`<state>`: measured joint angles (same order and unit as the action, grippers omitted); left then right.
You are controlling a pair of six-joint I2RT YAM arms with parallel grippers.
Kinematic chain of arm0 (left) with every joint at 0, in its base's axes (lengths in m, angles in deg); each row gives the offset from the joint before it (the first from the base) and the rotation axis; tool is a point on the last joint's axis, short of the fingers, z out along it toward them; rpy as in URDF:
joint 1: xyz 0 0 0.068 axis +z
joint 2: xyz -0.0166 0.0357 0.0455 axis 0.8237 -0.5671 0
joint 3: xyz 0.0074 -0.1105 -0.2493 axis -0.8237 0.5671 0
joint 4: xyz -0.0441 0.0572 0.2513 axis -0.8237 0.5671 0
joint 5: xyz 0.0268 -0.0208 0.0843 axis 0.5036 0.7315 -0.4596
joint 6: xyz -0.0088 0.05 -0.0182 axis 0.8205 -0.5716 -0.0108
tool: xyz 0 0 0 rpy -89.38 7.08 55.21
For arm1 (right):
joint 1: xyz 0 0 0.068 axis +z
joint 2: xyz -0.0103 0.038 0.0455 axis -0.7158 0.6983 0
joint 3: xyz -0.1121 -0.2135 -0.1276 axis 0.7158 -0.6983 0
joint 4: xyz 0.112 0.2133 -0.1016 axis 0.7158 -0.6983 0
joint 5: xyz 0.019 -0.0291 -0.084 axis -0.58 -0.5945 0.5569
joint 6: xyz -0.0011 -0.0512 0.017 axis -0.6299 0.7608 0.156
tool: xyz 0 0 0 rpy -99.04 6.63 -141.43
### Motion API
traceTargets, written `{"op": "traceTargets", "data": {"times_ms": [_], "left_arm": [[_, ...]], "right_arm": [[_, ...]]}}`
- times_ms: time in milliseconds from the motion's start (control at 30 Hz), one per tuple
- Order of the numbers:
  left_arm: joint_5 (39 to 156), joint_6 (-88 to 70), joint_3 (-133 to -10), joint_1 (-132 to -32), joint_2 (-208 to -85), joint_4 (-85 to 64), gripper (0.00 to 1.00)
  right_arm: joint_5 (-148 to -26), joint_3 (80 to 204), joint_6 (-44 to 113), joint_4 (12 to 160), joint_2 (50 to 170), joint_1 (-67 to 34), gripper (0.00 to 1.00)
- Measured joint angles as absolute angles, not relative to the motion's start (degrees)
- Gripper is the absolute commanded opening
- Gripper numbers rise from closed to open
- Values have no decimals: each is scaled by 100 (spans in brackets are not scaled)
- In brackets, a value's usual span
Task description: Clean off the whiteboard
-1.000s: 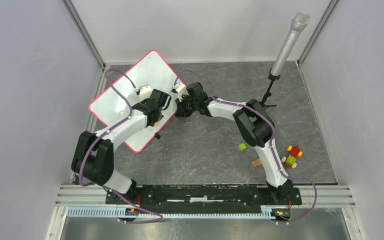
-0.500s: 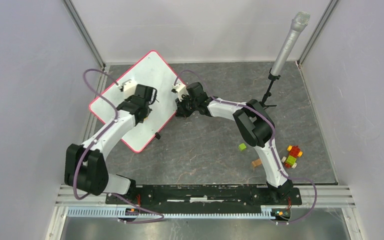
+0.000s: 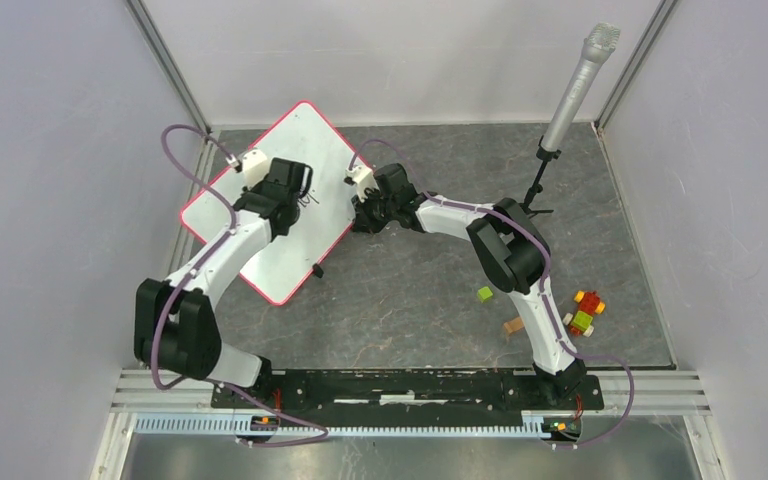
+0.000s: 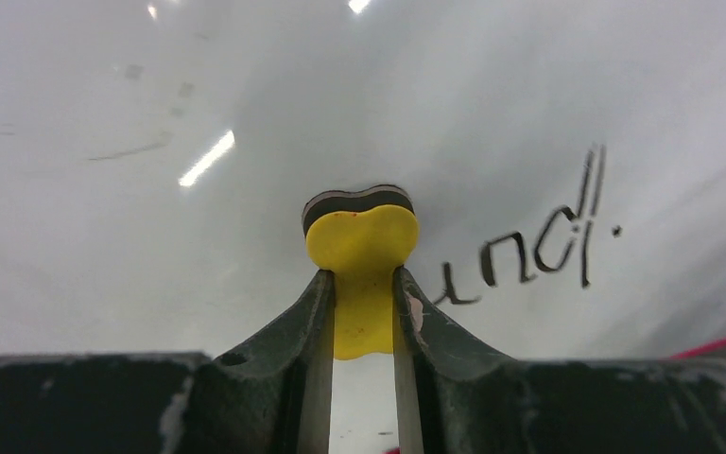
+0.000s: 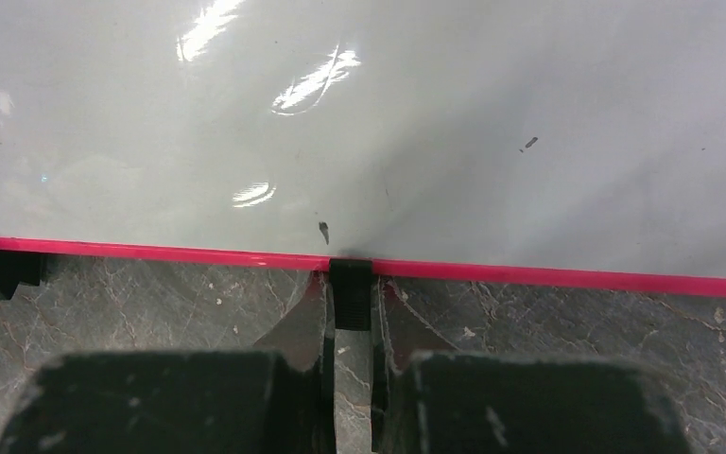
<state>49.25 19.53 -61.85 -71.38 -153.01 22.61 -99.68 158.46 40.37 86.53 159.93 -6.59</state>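
The whiteboard, white with a red-pink rim, lies turned at an angle at the back left of the table. My left gripper is over its middle, shut on a yellow eraser whose dark felt edge is clear of the board. Dark handwriting shows just right of the eraser. My right gripper is at the board's right edge, shut on a black edge clip on the rim. In the right wrist view the whiteboard surface ahead shows only small specks.
A microphone on a stand rises at the back right. Coloured toy blocks, a green block and a wooden block lie at the right. Another black clip sits on the board's near edge. Walls close in on three sides.
My left gripper has moved with the eraser across the board, from its right-middle towards the back left. The right arm and the board have stayed put.
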Motion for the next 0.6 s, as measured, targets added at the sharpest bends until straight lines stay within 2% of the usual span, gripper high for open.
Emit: {"op": "traceTargets", "data": {"times_ms": [267, 600], "left_arm": [[5091, 1960, -6534, -8274, -16527, 2121, 23], [5356, 1960, -6713, -8215, -16578, 2261, 24]], "right_arm": [[-9968, 15846, 4045, 8653, 15993, -661, 0], [-9973, 15846, 4045, 8655, 15995, -661, 0]]}}
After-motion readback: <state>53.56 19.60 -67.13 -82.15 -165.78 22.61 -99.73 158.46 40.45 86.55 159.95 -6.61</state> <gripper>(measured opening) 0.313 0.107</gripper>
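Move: The left hand holds the yellow eraser, with the remaining letters "und" some 6 cm ahead, 6 cm to its right and 6 cm below. The clip in the right gripper is about 17 cm to its right and 3 cm ahead, 13 cm lower; the free clip lies 9 cm right, 9 cm back, equally low. From the right hand, the letters lie about 11 cm left, 2 cm ahead, 5 cm higher. Left hand sweeps the gripped eraser right about 10 cm and down 6 across the board; right keeps the clip. ##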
